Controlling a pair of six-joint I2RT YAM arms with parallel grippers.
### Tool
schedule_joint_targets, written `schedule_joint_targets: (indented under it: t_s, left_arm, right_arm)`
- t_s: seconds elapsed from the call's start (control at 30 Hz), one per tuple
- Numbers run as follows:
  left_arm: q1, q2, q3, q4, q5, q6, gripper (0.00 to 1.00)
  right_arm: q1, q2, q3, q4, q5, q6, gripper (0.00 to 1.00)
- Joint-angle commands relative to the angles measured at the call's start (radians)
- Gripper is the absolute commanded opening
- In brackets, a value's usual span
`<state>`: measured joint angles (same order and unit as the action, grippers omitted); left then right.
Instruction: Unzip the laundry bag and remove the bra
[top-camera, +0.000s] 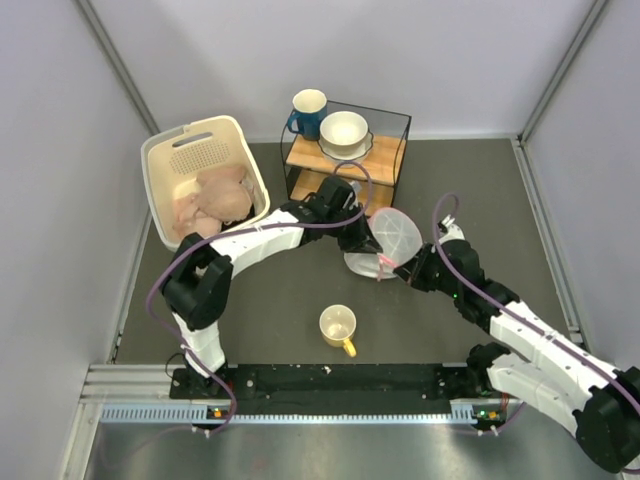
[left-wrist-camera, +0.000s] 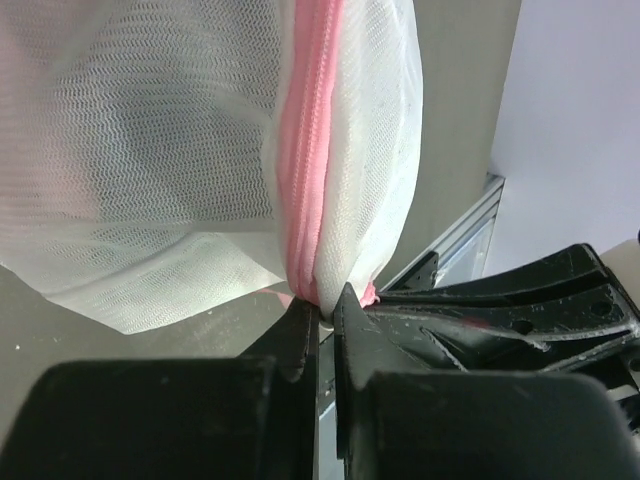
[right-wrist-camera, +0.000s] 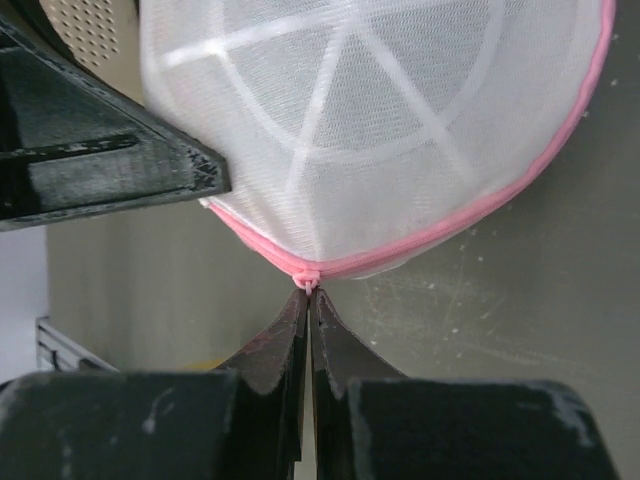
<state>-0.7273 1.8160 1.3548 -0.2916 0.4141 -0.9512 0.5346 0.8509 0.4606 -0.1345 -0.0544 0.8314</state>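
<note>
The laundry bag (top-camera: 397, 233), a white mesh dome with a pink zip rim, is held tilted up off the table in the middle. My left gripper (top-camera: 371, 246) is shut on the bag's rim, pinching mesh and pink zip (left-wrist-camera: 308, 150) between its fingertips (left-wrist-camera: 325, 303). My right gripper (top-camera: 393, 266) is shut on the small pink zip pull (right-wrist-camera: 307, 279) at the bag's lower edge (right-wrist-camera: 380, 150). The two grippers sit close together, and each shows in the other's wrist view. The zip looks closed along the rim that shows. The bra is hidden.
A cream slotted basket (top-camera: 180, 160) with pale peach cloths (top-camera: 215, 195) stands at the back left. A black wire shelf (top-camera: 390, 150) behind the bag carries a white bowl (top-camera: 343, 130) and a blue mug (top-camera: 305, 110). A yellow mug (top-camera: 338, 327) stands near the front.
</note>
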Motion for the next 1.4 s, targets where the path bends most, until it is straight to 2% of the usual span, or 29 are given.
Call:
schedule_joint_targets:
  t_s: [0.0,0.1,0.23,0.33,0.53,0.67,0.7,0.83,0.97,1.07,1.37]
  left_arm:
    - [0.038,-0.015,0.03,-0.019,0.021,0.066,0.0]
    - [0.074,-0.056,0.029,-0.058,0.071,0.136,0.0]
    - [0.083,-0.054,0.084,-0.11,0.156,0.244,0.0]
    - [0.069,0.035,0.193,-0.116,0.201,0.246,0.0]
    - [0.031,0.132,0.424,-0.244,0.114,0.316,0.0]
    - [0.032,0.137,0.506,-0.326,0.063,0.351,0.46]
    - [0.031,0.126,0.5,-0.349,0.046,0.356,0.64]
    - [0.031,-0.025,0.357,-0.324,0.008,0.33,0.85]
    - [0.029,-0.121,0.167,-0.252,0.078,0.266,0.85]
    - [0.022,-0.136,0.09,-0.178,0.13,0.218,0.84]
    - [-0.03,-0.055,0.095,-0.021,0.173,0.092,0.82]
  right_arm:
    - [-0.03,-0.03,0.062,-0.103,0.018,-0.184,0.0]
    - [-0.166,-0.091,0.026,-0.143,-0.019,-0.23,0.0]
    - [-0.194,-0.122,0.038,-0.172,-0.12,-0.284,0.0]
    - [-0.127,-0.156,0.062,-0.177,-0.119,-0.272,0.0]
    - [0.025,-0.223,0.151,-0.244,-0.053,-0.201,0.0]
    - [0.067,-0.21,0.167,-0.243,-0.001,-0.134,0.0]
    - [0.065,-0.202,0.159,-0.241,0.02,-0.105,0.0]
    - [0.067,-0.15,0.122,-0.171,0.041,-0.077,0.0]
    - [0.065,-0.113,0.11,-0.128,0.025,-0.071,0.0]
    - [0.065,-0.104,0.102,-0.116,0.013,-0.074,0.0]
    - [0.065,-0.105,0.09,-0.106,-0.009,-0.095,0.0]
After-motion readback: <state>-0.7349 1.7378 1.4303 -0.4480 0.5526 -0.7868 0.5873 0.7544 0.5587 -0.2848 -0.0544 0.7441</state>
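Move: The left gripper already pinches the laundry bag's pink zip band. The zip's end, held in the right gripper's fingers, lies about 4 cm back, 4 cm right and 2 cm below the left hand. The bag's middle is about 2 cm ahead and 1 cm right of the left hand, and some 6 cm ahead and 3 cm left of the right. From the left hand, the yellow-handled cup stands 17 cm back, 9 cm left. Keep both pinches and tug the zip band apart, right gripper about 5 cm right, left gripper 2 cm left. Then raise both some 6 cm, swinging the left one right and forward, the right one left and back. Open the left gripper wide near the top and draw it back about 6 cm, ending slightly lower; let the right sink 2 cm, still holding the zip's end. ##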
